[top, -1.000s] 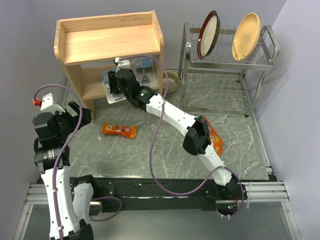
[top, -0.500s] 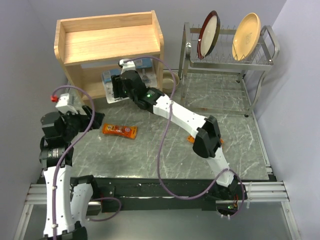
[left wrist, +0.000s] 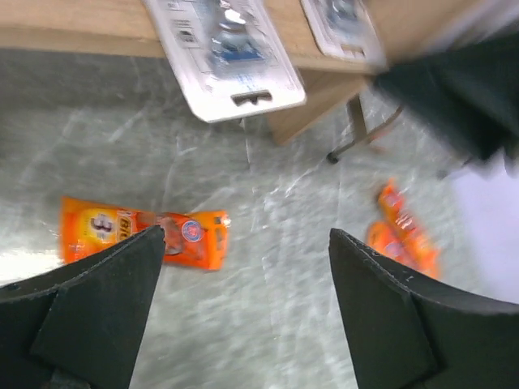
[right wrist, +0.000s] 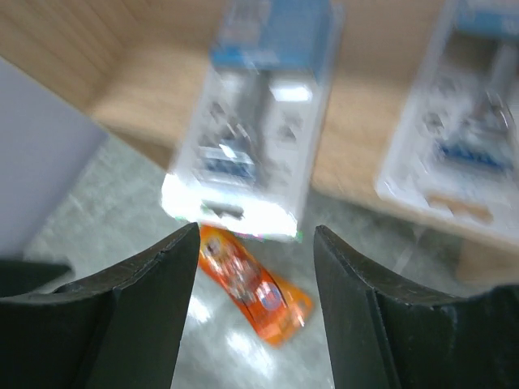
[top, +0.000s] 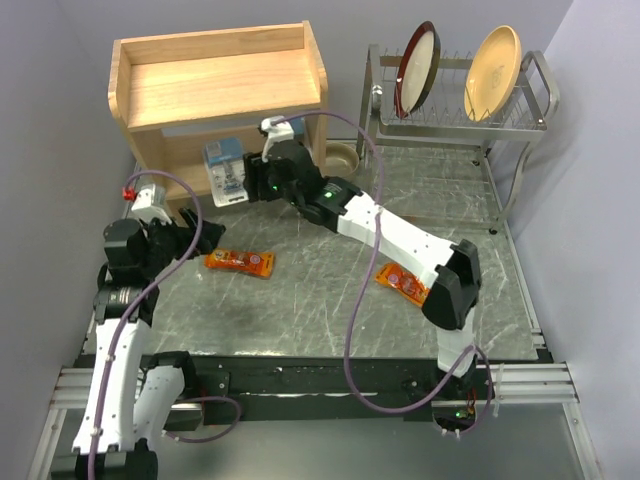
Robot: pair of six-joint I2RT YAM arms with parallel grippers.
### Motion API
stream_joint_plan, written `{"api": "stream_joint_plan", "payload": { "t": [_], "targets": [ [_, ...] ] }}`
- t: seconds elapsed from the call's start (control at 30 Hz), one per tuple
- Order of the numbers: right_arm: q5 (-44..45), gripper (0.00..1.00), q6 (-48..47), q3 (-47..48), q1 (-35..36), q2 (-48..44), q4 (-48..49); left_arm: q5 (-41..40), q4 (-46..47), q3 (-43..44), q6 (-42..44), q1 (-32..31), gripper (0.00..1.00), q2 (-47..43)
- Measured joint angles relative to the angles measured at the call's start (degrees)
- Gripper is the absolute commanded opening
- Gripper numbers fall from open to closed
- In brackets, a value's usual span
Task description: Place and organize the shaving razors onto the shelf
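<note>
The wooden shelf stands at the back left. One clear blister pack of razors lies on its lower tier with its clear end overhanging the edge; a second lies to its right. My right gripper hovers just in front of them, open and empty. An orange razor pack lies flat on the table before the shelf. My left gripper is up in the air near its left end, open with nothing in it. More orange packs lie to the right, under my right arm.
A metal dish rack with two upright plates stands at the back right. A bowl sits between it and the shelf. Walls close in on the left and right sides.
My right gripper has drawn back rightward from the shelf, leaving the blister pack on the lower tier. My left arm has swung right, toward the orange pack.
</note>
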Motion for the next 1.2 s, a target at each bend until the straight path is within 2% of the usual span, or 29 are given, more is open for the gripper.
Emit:
{"api": "stream_joint_plan", "payload": {
  "t": [0.07, 0.17, 0.33, 0.53, 0.7, 1.0, 1.07, 1.1, 1.2],
  "targets": [
    [-1.0, 0.66, 0.2, -4.2, -1.1, -2.9, -0.9, 0.9, 2.1, -0.2, -4.8, 1.4, 0.87, 2.5],
    [-2.3, 0.66, 0.1, -11.2, -2.9, -8.9, -1.9, 1.1, 5.5, -0.3, -12.5, 3.3, 0.8, 8.0],
    [-2.2, 0.66, -1.4, -22.9, -4.8, -21.1, -2.6, 1.7, 13.5, -0.5, -24.3, 3.3, 0.76, 17.2],
    [-0.5, 0.67, -4.2, -31.7, -4.8, -31.1, -2.1, 2.2, 21.2, -0.9, -33.6, 2.8, 0.66, 21.3],
    [0.5, 0.67, -6.2, -35.1, -4.8, -31.3, -2.0, 2.1, 25.6, -2.1, -38.7, 2.8, 0.49, 23.0],
    [1.0, 0.67, -7.9, -35.4, -4.8, -29.5, -1.8, 2.3, 29.5, -3.7, -44.4, 2.6, 0.31, 25.7],
    [1.0, 0.67, -8.1, -35.4, -4.8, -29.4, -1.8, 2.3, 30.3, -3.7, -45.3, 2.6, 0.22, 25.7],
    [1.0, 0.67, -8.1, -35.4, -4.8, -29.4, -1.8, 2.3, 30.4, -3.7, -45.6, 2.6, 0.14, 25.7],
    [1.0, 0.67, -8.3, -35.4, -4.8, -29.2, -1.7, 2.6, 30.4, -3.7, -46.3, 3.1, 0.08, 25.3]
  ]
}}
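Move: From the left gripper, the middle of the left-hand razor on the shelf lies some 18 cm ahead, 3 cm to the right and 3 cm lower, its near end jutting over the shelf edge. The other razor sits about 21 cm ahead and 16 cm to the right, 2 cm below. An orange packet lies on the table roughly 5 cm ahead, 2 cm right and 20 cm below. From the right gripper, the left-hand razor is about 6 cm ahead, 6 cm left and 4 cm lower. Bring the left gripper forward about 10 cm to the razor's overhanging near end, sinking slightly, rolling its left side down some 40 degrees and tipping the fingers down a little. Close the fingers steadily from wide open to pinch the package's near-left corner. Meanwhile draw the open right gripper away, right and a little back, past the other razor, then lower it slightly and hold. ##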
